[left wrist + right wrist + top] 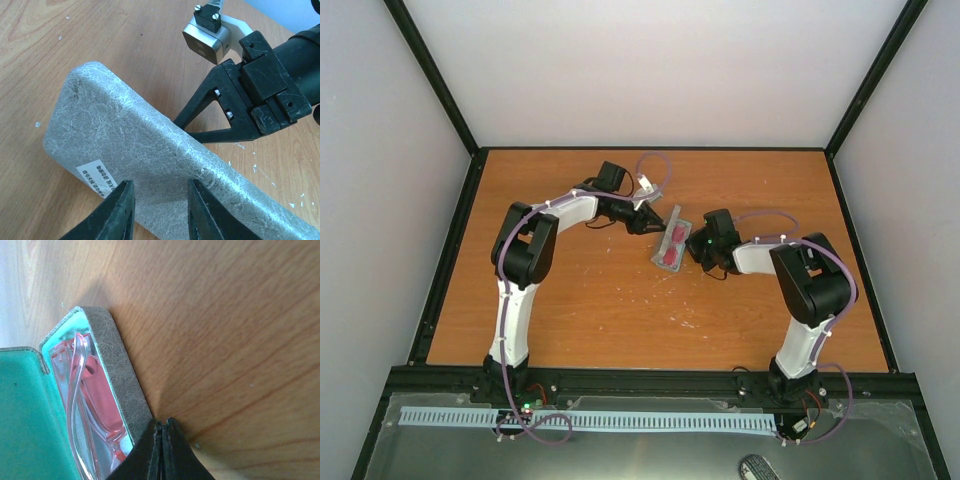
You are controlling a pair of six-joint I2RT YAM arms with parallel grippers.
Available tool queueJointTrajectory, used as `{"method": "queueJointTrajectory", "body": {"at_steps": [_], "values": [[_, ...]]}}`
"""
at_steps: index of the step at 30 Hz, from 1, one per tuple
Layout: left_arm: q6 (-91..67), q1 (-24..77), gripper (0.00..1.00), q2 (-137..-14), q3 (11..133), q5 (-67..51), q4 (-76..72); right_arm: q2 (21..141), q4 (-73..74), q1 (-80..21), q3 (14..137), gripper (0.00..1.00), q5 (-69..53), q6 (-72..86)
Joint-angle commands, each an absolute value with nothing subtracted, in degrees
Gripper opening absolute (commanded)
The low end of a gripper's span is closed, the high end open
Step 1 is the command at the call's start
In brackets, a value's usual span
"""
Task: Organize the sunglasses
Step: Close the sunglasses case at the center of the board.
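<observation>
The sunglasses point(670, 250), red-orange with reddish lenses, lie folded in the base of the open grey case point(672, 220) at mid-table. In the right wrist view the sunglasses point(92, 392) rest against the green lining point(25, 415). My right gripper point(164, 423) is shut and empty, its tip touching the outside of the case's grey wall point(120, 375). My left gripper point(160, 185) is behind the raised lid point(140, 130). Its fingers stand partly apart at the lid's grey outer face, with nothing pinched between them. The right gripper point(180, 122) shows beyond the lid's far edge.
The case sits on a brown wooden table point(620, 310) with a black frame rail point(650, 375) along the near edge. White walls enclose the back and sides. Both arms reach in toward the middle, elbows bent outward. Small white specks dot the wood.
</observation>
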State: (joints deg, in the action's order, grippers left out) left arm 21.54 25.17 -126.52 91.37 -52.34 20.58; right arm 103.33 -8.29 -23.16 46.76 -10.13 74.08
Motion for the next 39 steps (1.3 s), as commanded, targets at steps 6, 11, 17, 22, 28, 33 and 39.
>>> {"method": "queueJointTrajectory", "body": {"at_steps": [6,11,17,22,28,33,39], "values": [[21.4,27.0,0.3,-129.4,93.5,-54.6,21.1,107.8,-13.9,-22.6,45.1,0.03,-16.7,71.7],[23.0,27.6,0.3,-131.2,95.4,-55.1,24.0,108.7,-15.6,-22.4,45.3,0.03,-20.0,70.0],[24.1,28.4,0.3,-132.5,95.6,-55.4,25.8,108.7,-16.4,-22.2,45.4,0.03,-22.0,68.4],[24.7,28.9,0.3,-133.6,96.0,-55.8,27.2,109.5,-18.4,-22.0,45.3,0.03,-24.0,68.2],[25.4,29.4,0.3,-134.3,95.8,-56.1,28.1,110.3,-19.3,-21.9,46.1,0.03,-26.2,67.3],[26.4,29.4,0.61,-131.7,93.8,-53.1,28.0,107.0,-13.1,-21.6,46.4,0.09,-24.5,64.4],[25.5,26.1,0.99,-117.5,84.8,-46.3,19.6,94.3,13.3,-18.7,52.6,0.38,-13.1,48.7]]}}
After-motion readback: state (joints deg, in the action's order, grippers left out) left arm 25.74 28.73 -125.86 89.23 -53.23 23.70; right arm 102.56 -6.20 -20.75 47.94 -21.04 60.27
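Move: The open case stands between the two hands with its lid raised on the left. From the left fingertips the lid's middle is about 2 cm back, 2 cm to the right and 2 cm lower. From the right fingertips, low at the outside of the right wall, the case bottom is level ahead and about 3 cm to the left, with the sunglasses in it, and the lid's middle is some 5 cm left and 5 cm higher. Keep the left fingers on the lid's outer face and ease it over the sunglasses, slowly at first, then right, down and back, about 3 cm each way. Meanwhile keep the shut right fingertips low against the case's right wall and push left about 3 cm. Then open the left gripper wide and the right one partly; lift both 1 to 2 cm, the left still going back, the right backing off to the right. ##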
